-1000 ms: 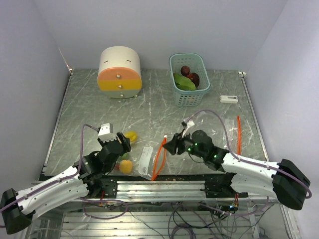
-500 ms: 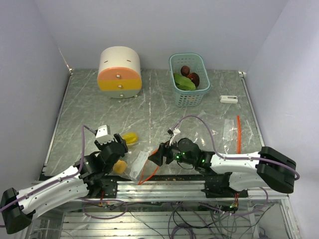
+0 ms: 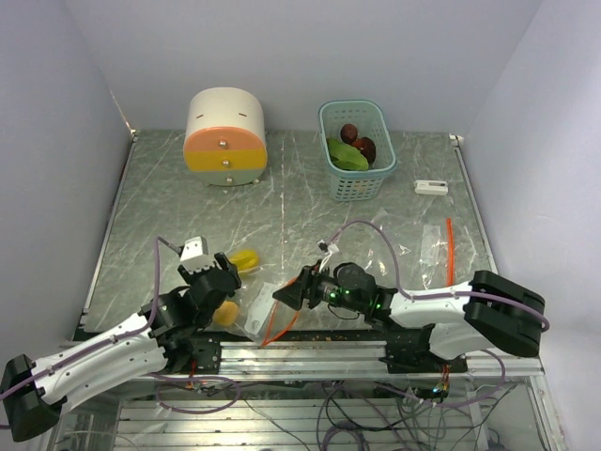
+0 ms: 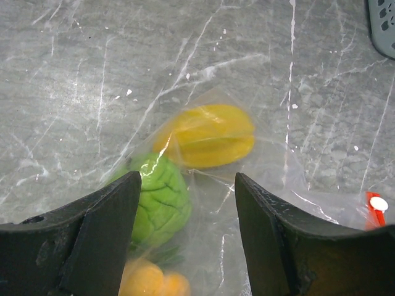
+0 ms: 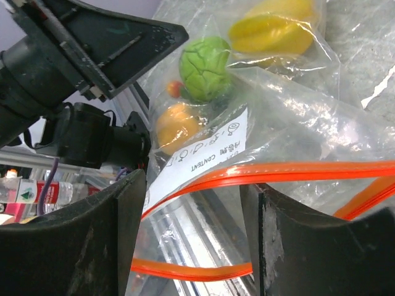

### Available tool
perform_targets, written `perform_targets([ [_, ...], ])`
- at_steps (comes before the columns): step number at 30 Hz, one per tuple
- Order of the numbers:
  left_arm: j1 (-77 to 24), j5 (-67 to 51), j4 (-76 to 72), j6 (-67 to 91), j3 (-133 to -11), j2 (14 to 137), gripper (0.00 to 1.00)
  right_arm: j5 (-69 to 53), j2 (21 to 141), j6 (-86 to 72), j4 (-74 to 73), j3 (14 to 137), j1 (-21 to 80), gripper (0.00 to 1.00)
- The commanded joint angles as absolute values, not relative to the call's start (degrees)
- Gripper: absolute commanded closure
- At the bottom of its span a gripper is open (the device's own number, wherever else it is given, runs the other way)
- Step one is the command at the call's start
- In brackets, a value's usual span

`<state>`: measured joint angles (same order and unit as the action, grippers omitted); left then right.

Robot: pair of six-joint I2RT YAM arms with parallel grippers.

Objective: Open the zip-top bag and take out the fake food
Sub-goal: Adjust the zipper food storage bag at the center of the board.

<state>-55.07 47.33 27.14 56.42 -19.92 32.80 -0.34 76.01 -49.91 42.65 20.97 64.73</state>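
Note:
The zip-top bag lies near the table's front edge, its orange zip mouth gaping apart. Fake food sits inside it: a yellow star fruit, a lime-green fruit and an orange fruit. My left gripper hangs open over the bag's closed end, one finger on either side of the fruits. My right gripper is open at the bag's mouth, with both zip strips running between its fingers. More fake food, green and dark red, lies in the teal basket.
A round cream-and-orange drawer box stands at the back left. A second clear bag with an orange strip lies at the right, with a small white object behind it. The metal rail of the table's front edge runs just below the bag.
My right gripper has slid left to the bag's mouth and opened its jaws wider. The bag has shifted left and its mouth now bulges open. The left gripper has barely moved.

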Motion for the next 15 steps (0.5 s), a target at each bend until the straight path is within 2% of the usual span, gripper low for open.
perform_targets([
  [1,-54.9,47.0,27.1,56.9,-19.4,31.3,0.27,0.0,79.3,-53.6,49.3,20.1,64.5,0.43],
  [4,-54.9,46.8,27.1,56.8,-19.3,30.7,0.27,0.6,79.3,-54.2,48.8,20.1,63.6,0.64],
  [6,-55.0,46.8,27.0,56.7,-19.2,30.6,0.26,1.3,78.0,-54.5,48.1,19.5,62.6,0.83],
  [8,-55.0,46.6,26.9,56.6,-19.2,30.6,0.26,2.0,76.0,-54.4,46.8,18.6,61.4,0.96],
  [9,-55.0,46.5,27.0,56.5,-19.3,30.5,0.26,2.3,74.8,-54.2,45.8,18.1,60.2,1.0],
  [15,-55.0,44.0,24.9,55.6,-18.3,30.2,0.26,-0.9,69.3,-53.1,44.2,13.7,49.1,1.0],
])
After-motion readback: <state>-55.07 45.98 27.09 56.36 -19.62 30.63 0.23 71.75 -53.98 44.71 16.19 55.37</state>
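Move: The upper lip of the bag's orange zip already runs between the right hand's open fingers. The zip's middle lies some 4 cm back, 1 cm to the left and 2 cm below. Inside the bag, the yellow food sits about 8 cm ahead and 10 cm to the left, the orange food about 5 cm back and 15 cm to the left, both roughly 8 cm lower. From the left hand, the zip's middle is about 10 cm back, 12 cm to the right and slightly below. Forward and to the right, about 6 cm in all and speeding up, the right hand draws the bag's mouth away from the table's near edge. Before that it dips about a centimetre and shuts its wide-open fingers, pinching the orange zip lip. It turns some 10 degrees clockwise as it pulls. ##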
